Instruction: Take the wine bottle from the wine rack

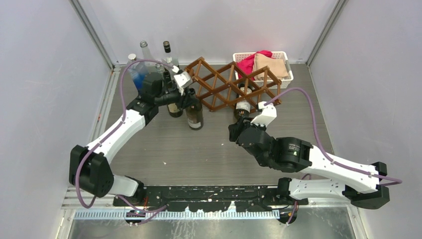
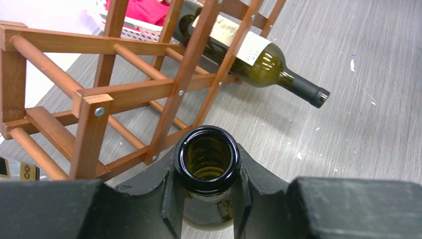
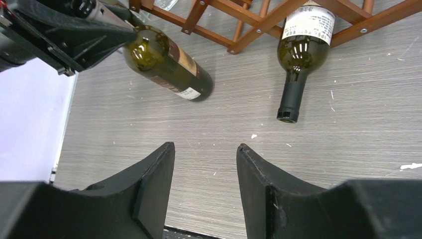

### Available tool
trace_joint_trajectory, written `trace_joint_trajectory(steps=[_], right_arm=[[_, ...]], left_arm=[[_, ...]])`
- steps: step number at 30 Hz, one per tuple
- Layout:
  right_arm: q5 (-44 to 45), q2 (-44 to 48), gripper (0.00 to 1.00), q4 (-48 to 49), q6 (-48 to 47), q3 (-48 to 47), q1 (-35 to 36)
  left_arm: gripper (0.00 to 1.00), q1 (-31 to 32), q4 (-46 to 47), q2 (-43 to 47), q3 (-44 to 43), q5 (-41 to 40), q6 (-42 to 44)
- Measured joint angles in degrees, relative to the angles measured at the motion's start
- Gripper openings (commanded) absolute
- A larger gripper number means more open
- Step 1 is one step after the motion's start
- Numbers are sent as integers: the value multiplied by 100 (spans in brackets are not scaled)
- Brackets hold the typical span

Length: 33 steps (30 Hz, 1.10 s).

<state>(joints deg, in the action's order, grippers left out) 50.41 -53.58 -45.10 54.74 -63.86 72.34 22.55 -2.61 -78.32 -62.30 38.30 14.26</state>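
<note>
The brown wooden wine rack (image 1: pixel 226 84) stands at the back middle of the table. One green wine bottle (image 1: pixel 243 103) lies in a lower cell, its neck poking out toward the near side; the right wrist view shows it as a labelled bottle (image 3: pixel 301 50). My right gripper (image 3: pixel 205 145) is open and empty, a short way in front of that neck. My left gripper (image 2: pixel 208 155) is shut on the neck of a second, uncorked green bottle (image 2: pixel 209 149), which stands upright left of the rack (image 2: pixel 94 99), out of its cells. Its base is hidden from the left wrist.
Another dark bottle (image 1: pixel 174 108) stands right beside the held one. Several clear and dark bottles (image 1: pixel 144 55) crowd the back left corner. A white basket (image 1: pixel 287 75) with red and tan cloths sits behind the rack at the right. Walls close in both sides.
</note>
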Motion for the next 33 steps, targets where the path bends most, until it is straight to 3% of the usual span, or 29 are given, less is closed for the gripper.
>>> trace_joint_trajectory(steps=[3, 5, 6, 9, 12, 14, 19, 24, 29, 33], right_arm=[[-52, -83, 61, -85, 140, 2, -118], [-138, -111, 67, -105, 243, 9, -229], [-216, -131, 69, -114, 282, 15, -313], [-590, -256, 74, -125, 396, 76, -750], [-1176, -507, 81, -105, 437, 227, -1375], [-1556, -713, 85, -66, 433, 367, -1749], [-2133, -1001, 92, 46, 299, 446, -2295], [-2524, -1172, 93, 354, 17, 490, -2868], [-2662, -1694, 90, 667, -302, 627, -3274], [-2708, -2155, 89, 883, -525, 629, -3379]], left_arm=[[0, -83, 35, -227, -186, 15, -90], [8, -153, 35, -385, -328, 26, -140], [23, -188, 42, -455, -389, 31, -170], [45, -240, 68, -509, -428, 33, -190], [81, -245, 66, -509, -428, 20, -153], [97, -245, 11, -509, -455, -20, -157], [100, -243, -417, -509, -704, -144, -28], [100, -243, -804, -481, -903, -275, 44], [100, -243, -1928, -476, -1558, -433, 179], [100, -243, -3108, -448, -2616, -752, 483]])
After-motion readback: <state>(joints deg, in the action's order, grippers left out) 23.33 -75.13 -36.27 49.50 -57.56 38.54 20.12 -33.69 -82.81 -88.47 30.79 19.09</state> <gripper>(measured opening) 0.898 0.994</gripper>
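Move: The right hand, empty, has its wine bottle lying in the rack with its neck towards the robot: the bottle's middle is about 22 cm ahead, 7 cm right and 20 cm below. The rack's middle is some 28 cm ahead, 2 cm right and 16 cm below. The left hand holds an upright bottle by the neck; its standing spot is about 3 cm ahead, level sideways, 26 cm below. From that hand, a labelled bottle stands 4 cm ahead and 8 cm left, 11 cm below. Down, then forward as well, the right hand swoops about 15 cm lower and 10 cm out to the rack bottle's neck, drifting a little right, its fingers tipping some 25 degrees further down and opening wider. The left hand carries its bottle 3 cm forward beside the labelled one, stops, opens fully to let go of the neck, then lifts off up and to the left. ##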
